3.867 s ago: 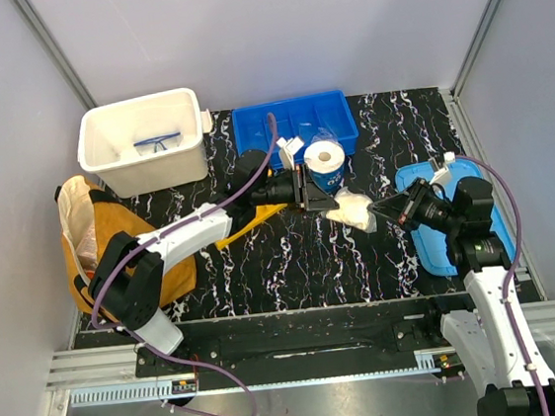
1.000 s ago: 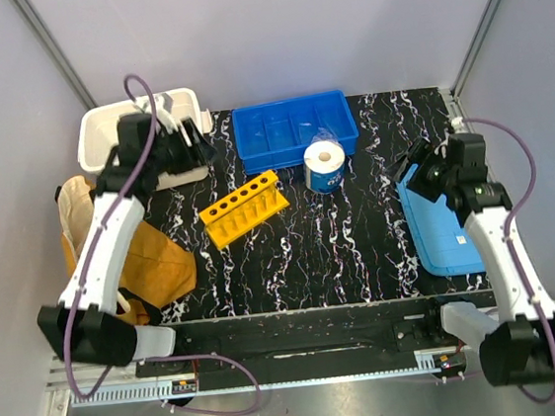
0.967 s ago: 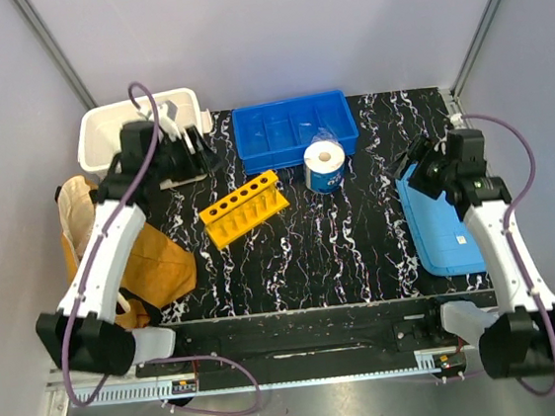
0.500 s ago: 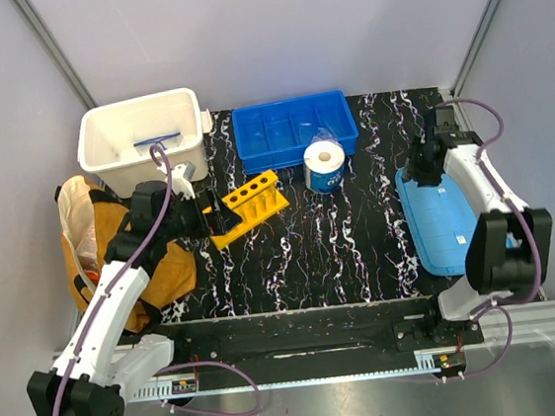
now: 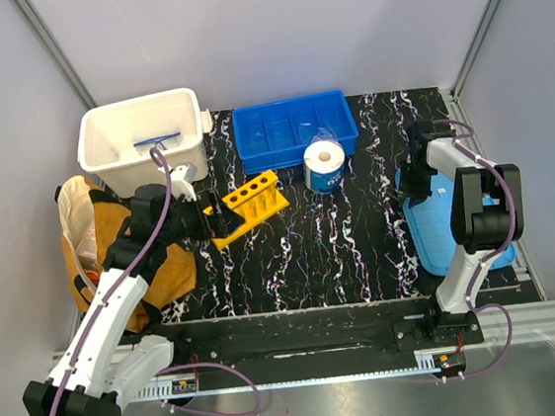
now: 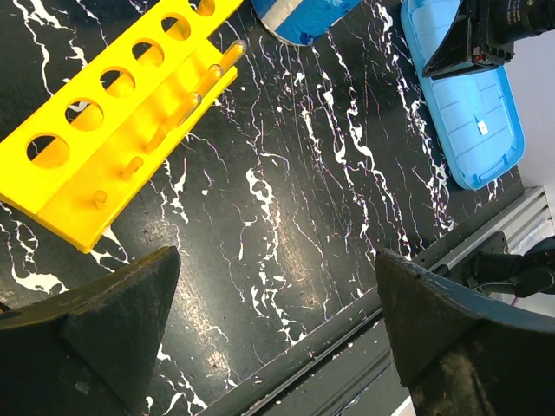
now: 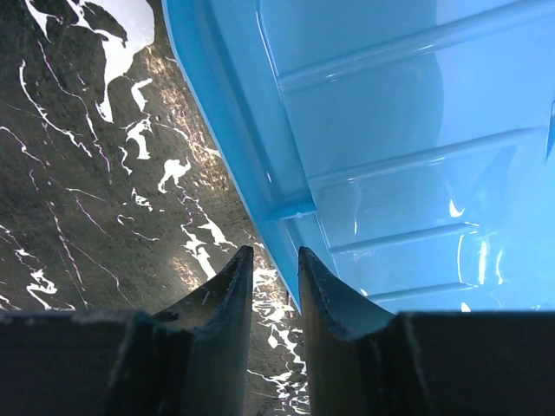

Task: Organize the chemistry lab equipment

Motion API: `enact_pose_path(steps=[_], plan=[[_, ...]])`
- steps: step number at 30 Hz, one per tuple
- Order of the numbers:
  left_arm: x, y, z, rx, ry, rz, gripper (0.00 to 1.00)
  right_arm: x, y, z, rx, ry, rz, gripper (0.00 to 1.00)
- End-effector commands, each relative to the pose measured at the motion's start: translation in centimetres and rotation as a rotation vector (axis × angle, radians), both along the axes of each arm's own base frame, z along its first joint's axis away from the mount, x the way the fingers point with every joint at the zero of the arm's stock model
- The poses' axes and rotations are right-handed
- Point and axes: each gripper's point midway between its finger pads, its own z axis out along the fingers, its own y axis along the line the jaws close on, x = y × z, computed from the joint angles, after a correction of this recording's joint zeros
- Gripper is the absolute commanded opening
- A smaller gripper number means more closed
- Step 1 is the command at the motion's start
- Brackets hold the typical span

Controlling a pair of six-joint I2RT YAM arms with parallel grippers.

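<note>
The yellow six-hole test-tube rack (image 5: 249, 204) lies on its side on the black table, also in the left wrist view (image 6: 113, 130), with thin tubes (image 6: 212, 69) resting in it. My left gripper (image 5: 217, 217) (image 6: 277, 329) is wide open and empty at the rack's near-left end. The blue-rimmed goggles (image 5: 156, 139) lie in the white bin (image 5: 100, 127). My right gripper (image 5: 411, 176) (image 7: 276, 260) is closed on the left rim of the light-blue lid (image 5: 453, 224) (image 7: 390, 130). The small yellow piece is out of view.
A blue compartment tray (image 5: 294, 127) stands at the back centre, with a white paper roll (image 5: 325, 166) in front of it. A tan-yellow bag (image 5: 114, 255) lies at the left, under my left arm. The table's front rail (image 6: 347, 347) shows in the left wrist view.
My left arm came from the white bin down to the rack and now holds still. My right arm folded inward and its gripper dropped onto the lid's left rim.
</note>
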Motion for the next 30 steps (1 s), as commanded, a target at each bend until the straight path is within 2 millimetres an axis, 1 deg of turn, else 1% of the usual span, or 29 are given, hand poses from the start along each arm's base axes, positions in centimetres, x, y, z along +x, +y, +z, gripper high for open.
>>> enact_pose_path(steps=[1,3,10,13,16,17,20,22,26,30], plan=[[0.6,-0.1,1.5,-0.006,-0.074,0.001,0.99,0.4,0.1,0.5,-0.002,-0.014,0.01,0.32],[0.6,-0.2,1.5,-0.008,-0.071,-0.001,0.99,-0.1,-0.5,0.2,-0.035,-0.001,-0.013,0.3],[0.5,-0.4,1.4,-0.011,-0.068,-0.013,0.99,-0.9,0.1,-1.1,-0.025,0.026,-0.009,0.28],[0.6,-0.2,1.4,-0.008,-0.071,-0.007,0.99,-1.0,0.7,-1.5,-0.024,0.027,-0.005,0.27],[0.7,-0.1,1.4,-0.003,-0.077,0.0,0.99,-1.0,0.3,-2.0,-0.052,0.038,-0.017,0.26],[0.7,-0.1,1.5,-0.002,-0.079,0.001,0.99,-1.2,1.4,-2.2,-0.063,0.046,0.016,0.26],[0.7,0.0,1.5,0.002,-0.083,0.005,0.99,-1.3,1.0,-2.6,-0.119,0.054,0.018,0.2],[0.7,0.1,1.4,0.005,-0.084,0.007,0.99,-1.1,0.9,-2.3,-0.13,0.038,0.016,0.14],[0.6,0.1,1.4,0.006,-0.086,0.008,0.99,-0.3,0.9,-0.7,-0.135,-0.03,0.022,0.0],[0.7,0.3,1.5,0.009,-0.096,0.017,0.99,0.4,1.2,2.2,-0.127,-0.115,0.037,0.0]])
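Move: The left rim of the light-blue tray already sits between the right gripper's parted fingertips, about 1 cm below them; the tray's middle lies some 12 cm to the right and 5 cm back. From this hand, the white-topped can stands roughly 23 cm left and 8 cm ahead, and the blue divided box about 29 cm left and 21 cm ahead. From the left gripper, the rim is some 52 cm right, 9 cm ahead and 19 cm down. Ease the right gripper down about 2 cm astride the tray's left rim, drawing it back some 1.5 cm and then slightly left, fingers pointing down. Then shut the fingers fully to pinch the rim, leaning the fingertips about 5 degrees to the right, and begin to rise a touch with the rim held. ##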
